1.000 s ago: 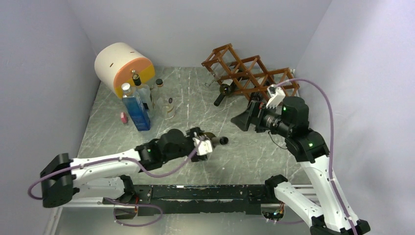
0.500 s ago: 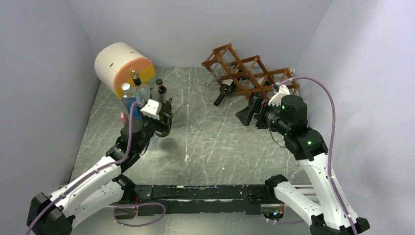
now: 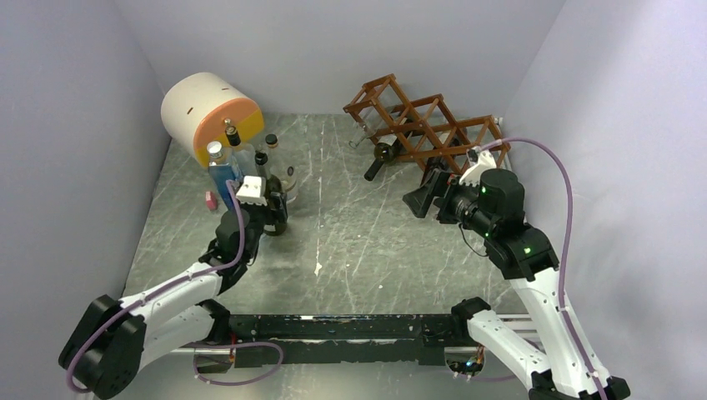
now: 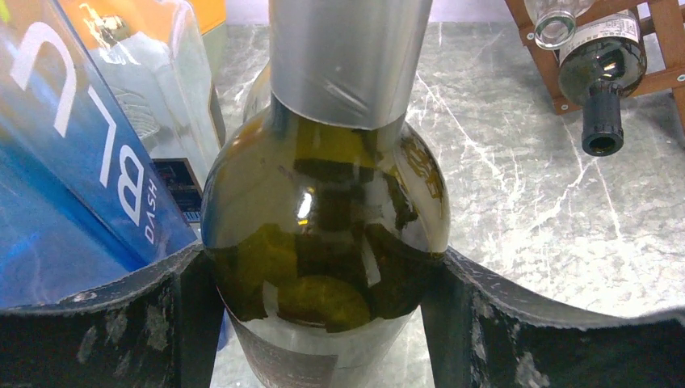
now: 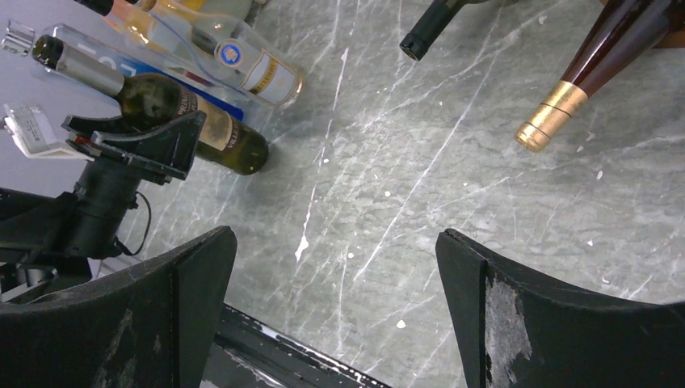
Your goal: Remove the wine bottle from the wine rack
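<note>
My left gripper (image 4: 319, 255) is shut on a dark green wine bottle (image 4: 323, 202) with a silver foil neck. It holds the bottle upright at the back left of the table (image 3: 375, 250), its base (image 5: 246, 155) at or just above the marble. The wine rack (image 3: 425, 125) stands at the back right, and another dark bottle (image 3: 379, 158) lies in it, neck pointing out. A gold-foiled bottle neck (image 5: 565, 93) also pokes from the rack. My right gripper (image 5: 333, 236) hangs open in front of the rack with nothing between its fingers.
A white-and-orange cylinder (image 3: 208, 112) sits at the back left. Close beside the held bottle stand a tall blue bottle (image 4: 73, 162), clear bottles (image 5: 242, 61) and a small pink thing (image 3: 211, 200). Purple-grey walls close in on three sides.
My left arm has swung from the table's middle to the back left with the wine bottle, turning it upright beside the bottle cluster. My right gripper has edged slightly nearer.
</note>
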Tool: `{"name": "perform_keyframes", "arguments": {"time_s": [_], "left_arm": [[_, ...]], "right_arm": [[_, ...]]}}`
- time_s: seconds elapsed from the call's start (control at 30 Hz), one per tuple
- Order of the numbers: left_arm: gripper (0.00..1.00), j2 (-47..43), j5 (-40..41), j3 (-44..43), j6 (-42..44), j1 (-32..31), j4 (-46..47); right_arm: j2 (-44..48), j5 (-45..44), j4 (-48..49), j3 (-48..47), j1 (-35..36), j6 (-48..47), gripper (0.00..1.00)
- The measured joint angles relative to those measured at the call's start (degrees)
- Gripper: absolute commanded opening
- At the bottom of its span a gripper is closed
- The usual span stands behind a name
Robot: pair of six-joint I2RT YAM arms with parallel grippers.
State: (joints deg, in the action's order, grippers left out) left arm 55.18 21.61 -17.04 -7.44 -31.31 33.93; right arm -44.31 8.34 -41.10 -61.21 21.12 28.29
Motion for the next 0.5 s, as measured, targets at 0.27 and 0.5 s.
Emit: {"name": "perform_keyframes", "arguments": {"time_s": [0.27,0.5], "left_arm": [[0.50,4.22,0.92,5.03,1.66,0.00,11.82],[1.00,2.67,1.31,5.73,0.37,0.00,13.57]], "right_arm": [[0.48,0.24,1.29,1.92,0.00,0.37,0.98],[1.84,0.28,2.93,4.17,0.00,0.42,0.98]]}}
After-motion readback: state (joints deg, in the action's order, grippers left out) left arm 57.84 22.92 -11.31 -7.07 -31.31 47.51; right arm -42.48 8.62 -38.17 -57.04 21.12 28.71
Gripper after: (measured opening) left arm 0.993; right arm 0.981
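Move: The left hand grips the green wine bottle upright by its body, its base just off the table; the landing spot lies straight below the hand point, roughly 16 cm down. The blue bottle stands about 9 cm left and 4 cm farther out, a square clear bottle some 12 cm out and 7 cm left, and a round clear bottle about 11 cm out and 3 cm right. From the right hand the spot is roughly 35 cm left, 8 cm ahead and 28 cm down. Still pinching the wine bottle, the left hand lowers it about 1.5 cm to set it on the table just right of the blue bottle. Near the bottom the fingers spread fully open, letting go of the bottle's body; the hand, pitched up by some 5 degrees overall, then rises about 1 cm. ##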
